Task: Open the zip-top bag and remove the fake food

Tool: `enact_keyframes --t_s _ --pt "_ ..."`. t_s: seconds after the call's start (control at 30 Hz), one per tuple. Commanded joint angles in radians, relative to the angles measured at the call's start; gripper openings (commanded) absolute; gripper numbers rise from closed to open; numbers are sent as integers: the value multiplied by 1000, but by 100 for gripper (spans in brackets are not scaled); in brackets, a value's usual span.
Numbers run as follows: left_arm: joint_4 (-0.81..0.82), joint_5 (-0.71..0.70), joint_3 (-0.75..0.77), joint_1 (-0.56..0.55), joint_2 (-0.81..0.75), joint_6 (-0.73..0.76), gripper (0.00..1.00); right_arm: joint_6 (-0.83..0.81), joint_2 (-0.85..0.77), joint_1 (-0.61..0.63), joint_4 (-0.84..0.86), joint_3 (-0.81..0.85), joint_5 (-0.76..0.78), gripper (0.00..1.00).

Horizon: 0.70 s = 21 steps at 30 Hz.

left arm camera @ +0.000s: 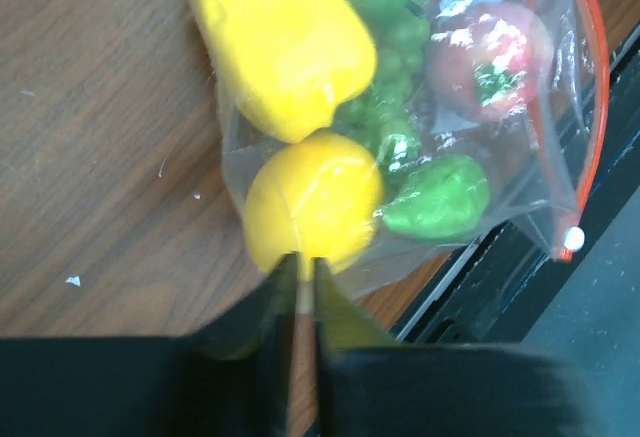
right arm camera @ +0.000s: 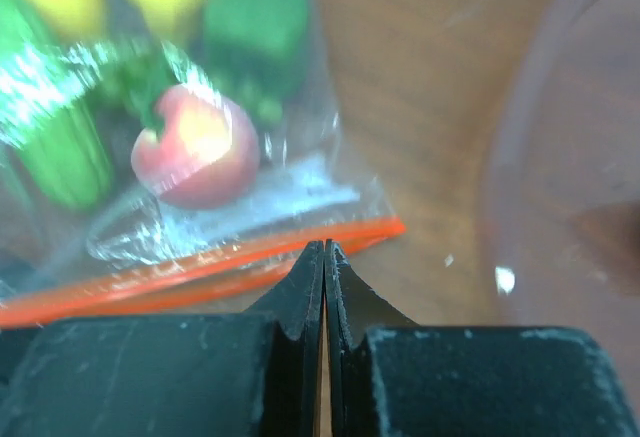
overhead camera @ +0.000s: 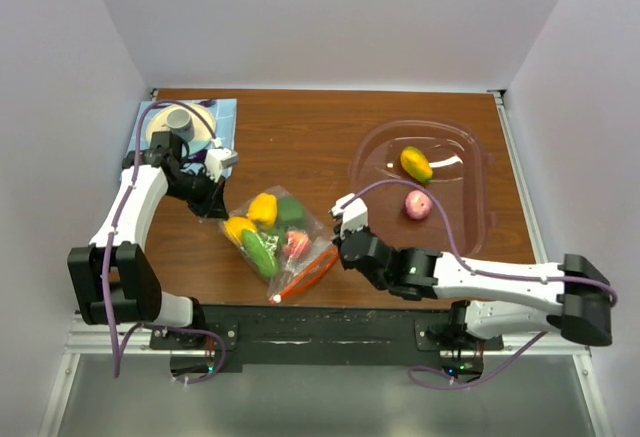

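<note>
The zip-top bag (overhead camera: 272,245) lies on the wooden table near its front edge. Its orange zip strip (overhead camera: 308,274) faces the front, and the white slider (left arm camera: 572,239) sits at one end. The fake food inside includes a yellow pepper (left arm camera: 280,42), a yellow round piece (left arm camera: 315,197), green pieces (left arm camera: 437,197) and a red fruit (right arm camera: 195,147). My left gripper (left arm camera: 303,262) is above the bag's far-left edge beside the yellow piece, its jaws shut. My right gripper (right arm camera: 325,247) is shut, and its tips meet above the near orange lip (right arm camera: 180,282) of the bag.
A large pink-tinted clear tub (overhead camera: 470,147) stands at the back right, holding a yellow-orange fruit (overhead camera: 416,163) and a pink fruit (overhead camera: 417,204). A blue mat with a plate and grey cup (overhead camera: 181,120) lies at the back left. A black rail (overhead camera: 320,332) runs along the front edge.
</note>
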Motion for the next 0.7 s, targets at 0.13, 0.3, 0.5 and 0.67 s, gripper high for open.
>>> enact_keyframes --t_s 0.13,0.3,0.5,0.67 --pt "-22 12 -5 3 -9 16 33 104 166 41 148 -20 -63 8" --pt "33 -11 24 3 14 -38 35 113 181 54 203 -40 -112 12" --pt "90 -3 59 -30 26 -113 38 52 198 85 321 -75 -251 52" --pt "157 -23 50 -158 30 -179 38 18 276 85 350 -46 -282 71"
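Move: From the shut right gripper, the peach in the bag lies about 10 cm to the left, 3 cm ahead and 11 cm below. At much that height, the middle of the orange mouth is 8 cm left and 3 cm back, the cucumber 18 cm left and level, and the green pepper 11 cm left and 11 cm ahead. From the left gripper, at the bag's lemon end, the peach is some 16 cm right, 3 cm back and 10 cm down. Swing the right gripper left, down and back, some 10 cm in all, to face the bag's mouth with the peach beyond it; sink first, then open the fingers to about two-thirds while turning the wrist roughly 15 degrees counter-clockwise and tipping it down. Meanwhile open the left gripper about a third to let go of the bag's corner, then ease it a little forward and right. ##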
